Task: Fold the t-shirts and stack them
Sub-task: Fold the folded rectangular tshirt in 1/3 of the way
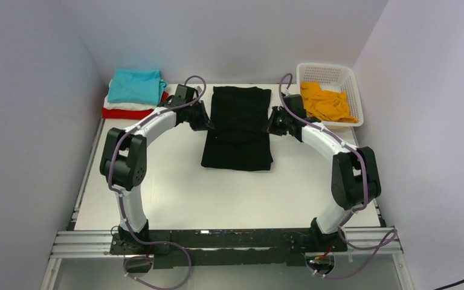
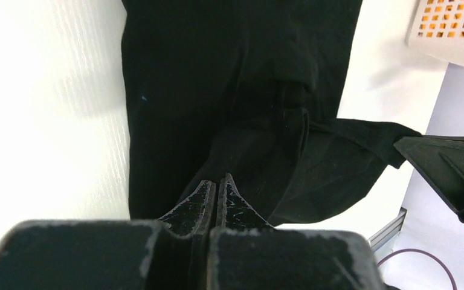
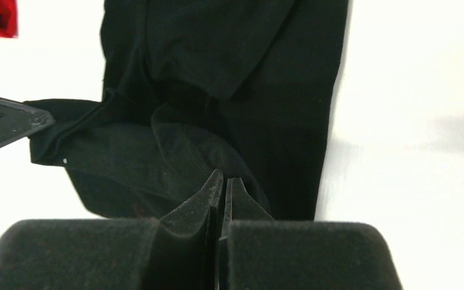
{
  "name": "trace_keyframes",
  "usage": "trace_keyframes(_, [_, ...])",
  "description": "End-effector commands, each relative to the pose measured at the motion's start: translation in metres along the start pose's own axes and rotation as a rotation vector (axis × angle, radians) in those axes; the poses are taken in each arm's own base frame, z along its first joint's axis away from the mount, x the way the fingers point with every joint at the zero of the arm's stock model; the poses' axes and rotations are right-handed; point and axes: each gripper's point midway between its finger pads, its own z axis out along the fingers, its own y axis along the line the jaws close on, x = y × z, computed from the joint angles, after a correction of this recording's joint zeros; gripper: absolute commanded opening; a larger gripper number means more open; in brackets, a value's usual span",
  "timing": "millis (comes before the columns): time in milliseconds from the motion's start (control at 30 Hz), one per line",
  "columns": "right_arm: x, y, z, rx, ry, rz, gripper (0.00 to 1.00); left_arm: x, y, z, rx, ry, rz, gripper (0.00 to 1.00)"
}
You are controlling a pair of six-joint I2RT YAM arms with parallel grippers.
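Note:
The large black t-shirt [image 1: 238, 124] lies partly folded at the middle back of the table. My left gripper [image 1: 209, 125] is shut on its left edge and my right gripper [image 1: 271, 128] is shut on its right edge, both pinching a fold of cloth slightly raised. In the left wrist view my left gripper [image 2: 217, 179] nips the black cloth [image 2: 187, 90], and the right gripper's finger [image 2: 453, 169] holds a stretched corner. In the right wrist view my right gripper [image 3: 223, 175] nips the black cloth [image 3: 248, 60]. The teal t-shirt [image 1: 136, 84] tops a stack over white and red [image 1: 118, 112] ones. The orange t-shirt [image 1: 326, 101] lies crumpled in the basket.
The white lattice basket [image 1: 329, 68] stands at the back right corner, also in the left wrist view [image 2: 453, 30]. The folded stack sits at the back left corner. White walls close in the table on three sides. A metal rail runs along the near edge.

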Motion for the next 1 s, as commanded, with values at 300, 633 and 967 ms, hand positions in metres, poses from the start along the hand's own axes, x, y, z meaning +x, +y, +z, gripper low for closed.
trace_keyframes(300, [-0.053, -0.03, 0.052, 0.096, -0.086, -0.099, 0.01, -0.053, 0.004, 0.032, -0.015, -0.059, 0.004, 0.11])
trace_keyframes(633, [-0.068, 0.009, 0.024, -0.061, -0.083, -0.124, 1.0, -0.069, 0.001, -0.021, -0.083, -0.175, 0.066, 1.0])
trace_keyframes(967, [0.038, 0.097, 0.028, -0.371, 0.09, -0.179, 1.0, 0.022, 0.017, -0.045, 0.029, -0.113, -0.003, 0.99])
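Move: Both hands still pinch the near edge of the black t-shirt, carried up over its middle. The laying spot for the left hand's corner is about 6 cm ahead and 5 cm below that hand; the right hand's spot is some 7 cm ahead and 6 cm below. The new near fold's middle lies 14 cm back and 9 cm right of the left hand. The finished stack is about 13 cm ahead and 26 cm left of the left hand, the basket 14 cm ahead and 21 cm right of the right hand. Forward and down together, both hands carry the pinched edge on towards the far part of the shirt, the left about 5 cm out and 2 down, the right some 7 out and 4 down. Then both open wide, let the edge go and draw back about 7 cm, rising and drifting left: the left hand off the shirt's side, the right in over the cloth, turning slightly counter-clockwise. ##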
